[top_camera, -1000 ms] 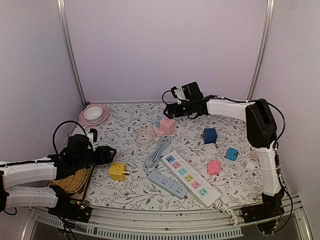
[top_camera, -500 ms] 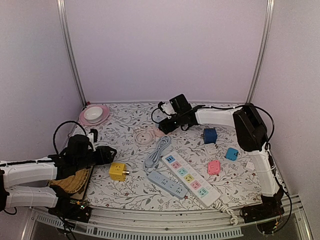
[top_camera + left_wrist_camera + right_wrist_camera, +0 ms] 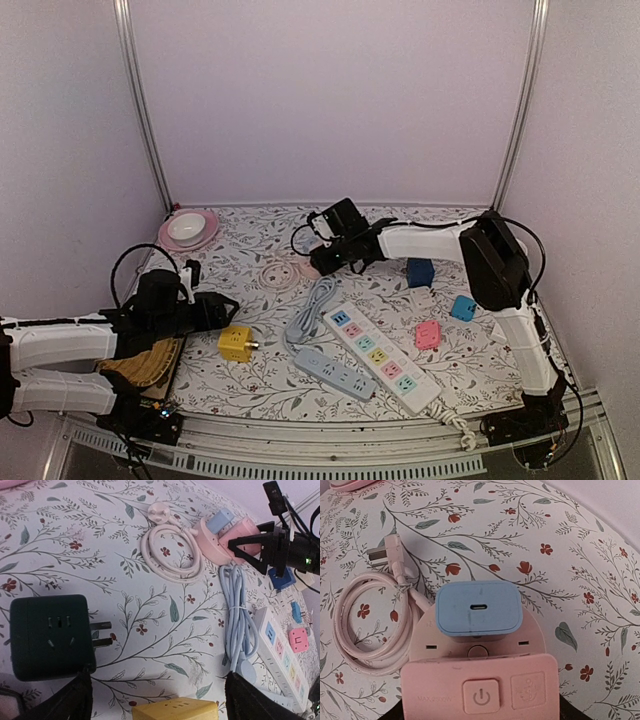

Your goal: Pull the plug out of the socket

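A light blue plug (image 3: 479, 608) sits in a pink socket (image 3: 480, 690), with a round base and a square block bearing a power button. In the left wrist view the plug (image 3: 220, 520) stands up from the socket (image 3: 212, 542) at the far side of the table. My right gripper (image 3: 322, 255) reaches in from the right, its black fingers (image 3: 568, 707) pressed against both sides of the square block; the plug stands free beyond them. My left gripper (image 3: 215, 308) hovers open low over the table's left side, holding nothing.
A dark adapter (image 3: 50, 635) and a yellow cube adapter (image 3: 235, 343) lie by the left gripper. A coiled pink cable (image 3: 285, 272), a blue cable (image 3: 312, 305), two power strips (image 3: 385, 358), small coloured adapters (image 3: 420, 270) and a pink plate (image 3: 188, 230) are also on the table.
The right arm swung left and down onto the pink socket, and its jaws narrowed around the block. The left arm stayed still.
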`<action>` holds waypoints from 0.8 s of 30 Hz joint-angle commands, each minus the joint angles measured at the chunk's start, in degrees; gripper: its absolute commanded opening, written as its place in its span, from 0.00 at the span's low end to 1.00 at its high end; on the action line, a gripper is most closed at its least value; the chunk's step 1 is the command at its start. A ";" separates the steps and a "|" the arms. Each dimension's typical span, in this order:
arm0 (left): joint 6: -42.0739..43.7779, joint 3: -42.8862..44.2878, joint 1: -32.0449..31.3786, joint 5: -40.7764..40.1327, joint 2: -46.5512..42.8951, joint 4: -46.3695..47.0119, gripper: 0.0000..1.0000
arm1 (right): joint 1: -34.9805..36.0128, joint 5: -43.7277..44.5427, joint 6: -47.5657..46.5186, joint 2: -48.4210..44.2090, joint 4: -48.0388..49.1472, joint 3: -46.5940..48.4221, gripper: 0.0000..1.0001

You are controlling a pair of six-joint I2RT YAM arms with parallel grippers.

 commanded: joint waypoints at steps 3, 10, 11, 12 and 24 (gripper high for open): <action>-2.69 1.69 -0.36 3.03 0.68 1.69 0.92 | 6.96 -0.40 8.88 -4.55 -0.93 -1.25 0.35; -4.71 4.55 -0.36 5.66 2.07 2.42 0.92 | 11.74 1.79 13.86 -5.70 0.58 -3.44 0.34; -5.08 4.78 -0.36 6.00 2.56 2.64 0.92 | 12.24 2.20 14.17 -5.88 0.77 -3.92 0.34; -5.48 5.04 -0.31 6.37 3.10 2.93 0.92 | 12.67 2.75 14.67 -6.14 1.01 -4.41 0.34; -9.91 9.52 -0.72 14.64 14.96 10.72 0.92 | 16.05 9.45 20.06 -11.32 3.55 -13.62 0.34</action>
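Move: The blue plug, on the round pink socket, is about 22 cm ahead of my left hand, 18 cm to its right and slightly lower. The black plug is some 5 cm ahead and 3 cm left of that hand; the yellow plug is some 4 cm back and 1 cm right. From my right hand, the blue plug is about 4 cm ahead and 3 cm left, the pink coil 1 cm ahead and 9 cm left, the cable bundle 11 cm back and 3 cm left. Keeping my grip on the pink cube that sits on the round socket, my right hand drags the whole thing level over the table, about 13 cm back and at first also some 7 cm left, towards my left hand. Fingers still open, my left hand goes about 5 cm right to meet it, with a little forward and up, rolling some 10 degrees so its left side dips. ##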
